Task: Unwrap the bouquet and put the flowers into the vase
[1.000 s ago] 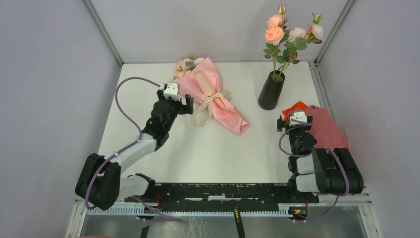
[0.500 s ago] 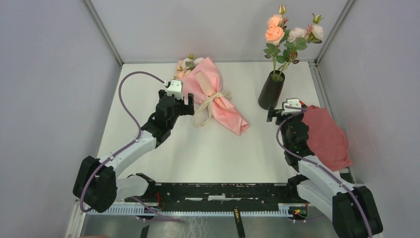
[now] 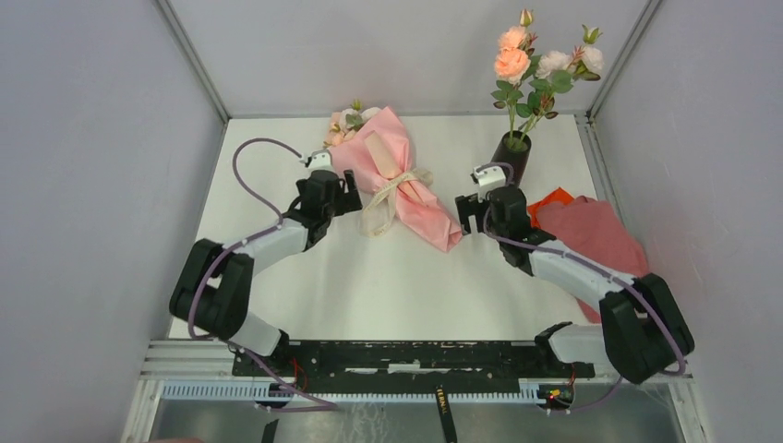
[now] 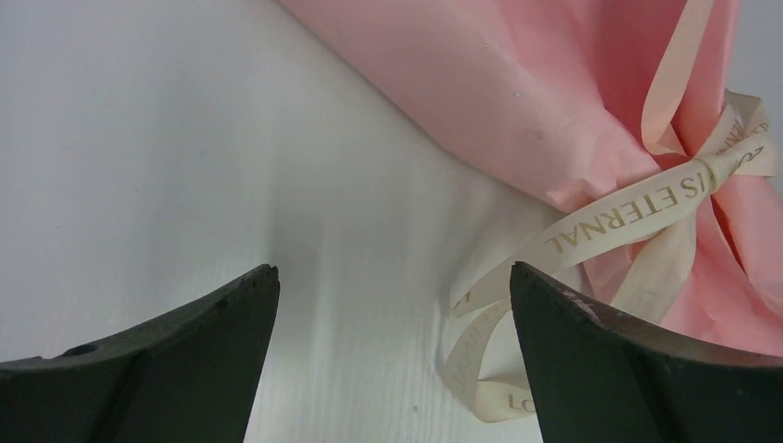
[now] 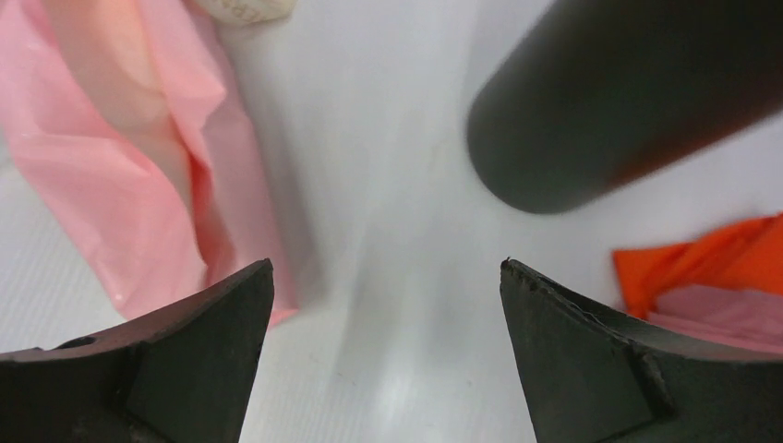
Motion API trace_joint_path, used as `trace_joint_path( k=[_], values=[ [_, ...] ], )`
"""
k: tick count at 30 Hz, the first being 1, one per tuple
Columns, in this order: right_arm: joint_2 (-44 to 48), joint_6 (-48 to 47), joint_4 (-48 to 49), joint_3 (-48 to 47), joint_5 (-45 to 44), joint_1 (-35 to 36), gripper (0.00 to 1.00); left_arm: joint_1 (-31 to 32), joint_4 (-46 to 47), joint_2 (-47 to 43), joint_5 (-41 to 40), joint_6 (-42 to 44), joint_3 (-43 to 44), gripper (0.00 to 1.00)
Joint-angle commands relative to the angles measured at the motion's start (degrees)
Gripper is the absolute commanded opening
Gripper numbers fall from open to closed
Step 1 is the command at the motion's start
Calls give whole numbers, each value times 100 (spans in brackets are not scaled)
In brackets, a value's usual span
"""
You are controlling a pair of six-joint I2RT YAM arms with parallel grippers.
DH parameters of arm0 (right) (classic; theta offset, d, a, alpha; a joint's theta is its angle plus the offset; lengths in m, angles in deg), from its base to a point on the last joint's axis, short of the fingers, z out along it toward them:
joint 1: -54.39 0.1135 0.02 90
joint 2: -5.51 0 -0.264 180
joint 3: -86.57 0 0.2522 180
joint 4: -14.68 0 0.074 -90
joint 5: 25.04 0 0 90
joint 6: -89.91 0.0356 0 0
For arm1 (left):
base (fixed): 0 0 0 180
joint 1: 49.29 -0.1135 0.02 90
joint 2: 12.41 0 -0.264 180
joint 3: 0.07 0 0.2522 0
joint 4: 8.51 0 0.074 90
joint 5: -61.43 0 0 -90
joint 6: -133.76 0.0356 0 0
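The bouquet (image 3: 399, 177) lies on the table, a light pink paper cone tied with a cream ribbon bow (image 3: 395, 192), small roses (image 3: 346, 120) at its far wide end. My left gripper (image 3: 331, 192) stands open just left of it. In the left wrist view the gripper (image 4: 392, 268) is over bare table, with the ribbon (image 4: 646, 198) curling by its right finger. My right gripper (image 3: 487, 217) is open between the cone's narrow tip (image 5: 120, 157) and the black vase (image 5: 628, 92). It holds nothing (image 5: 388, 262). The vase (image 3: 515, 148) has several flowers (image 3: 540, 65) in it.
A pink-red cloth (image 3: 600, 240) with an orange piece (image 3: 551, 198) lies right of the vase, under the right forearm. Grey walls close in the table on the left, back and right. The arm bases stand at the near edge.
The right arm has swung from beside the cloth leftward and forward, to between the bouquet's tip and the vase. The left arm lowered its gripper beside the bouquet. Both grippers stayed open.
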Motion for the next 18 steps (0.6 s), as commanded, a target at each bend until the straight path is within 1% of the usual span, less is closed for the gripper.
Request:
trace_joint_path(
  k=[1,4,11,14,18],
  values=[
    [-734,126,-389,-879,229,288,98,10,-6,558,445,-648,710,100],
    [-1410,86,-351,-1351,327,381,98,11,-22,961,497,-809,1037,100],
    [-2864,113,-194,-2149,693,487,98,15,-218,1831,108,-871,1609,100],
    [-3258,97,-165,-2299,722,618,98,9,-197,2095,65,-828,1751,100],
    [-3417,44,-192,-2375,559,1056,98,7,-86,2316,138,-844,1825,100]
  ],
)
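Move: The bouquet's ribbon tie is about 16 cm right and 6 cm ahead of the left hand, some 7 cm lower; the hanging ribbon loop is 10 cm right and 3 cm back, and the wrapper's upper part 10 cm ahead and 10 cm right. For the right hand, the wrapped stem end lies roughly 14 cm left, 3 cm ahead and 8 cm below, while the black vase stands 9 cm ahead, 5 cm right, its middle about hand height. The right hand, fingers wide open, sweeps left about 10 cm and sinks some 8 cm with a shorter reach forward, going away from the vase and down onto the wrapped stems below the ribbon, its wrist tipping down some 15 degrees and turning a little counter-clockwise, until its left finger comes against the pink wrapper. The left hand, also still open, reaches forward and slightly right, then sinks mostly straight down, bringing its right finger close to the wrapper's edge beside the tie. ##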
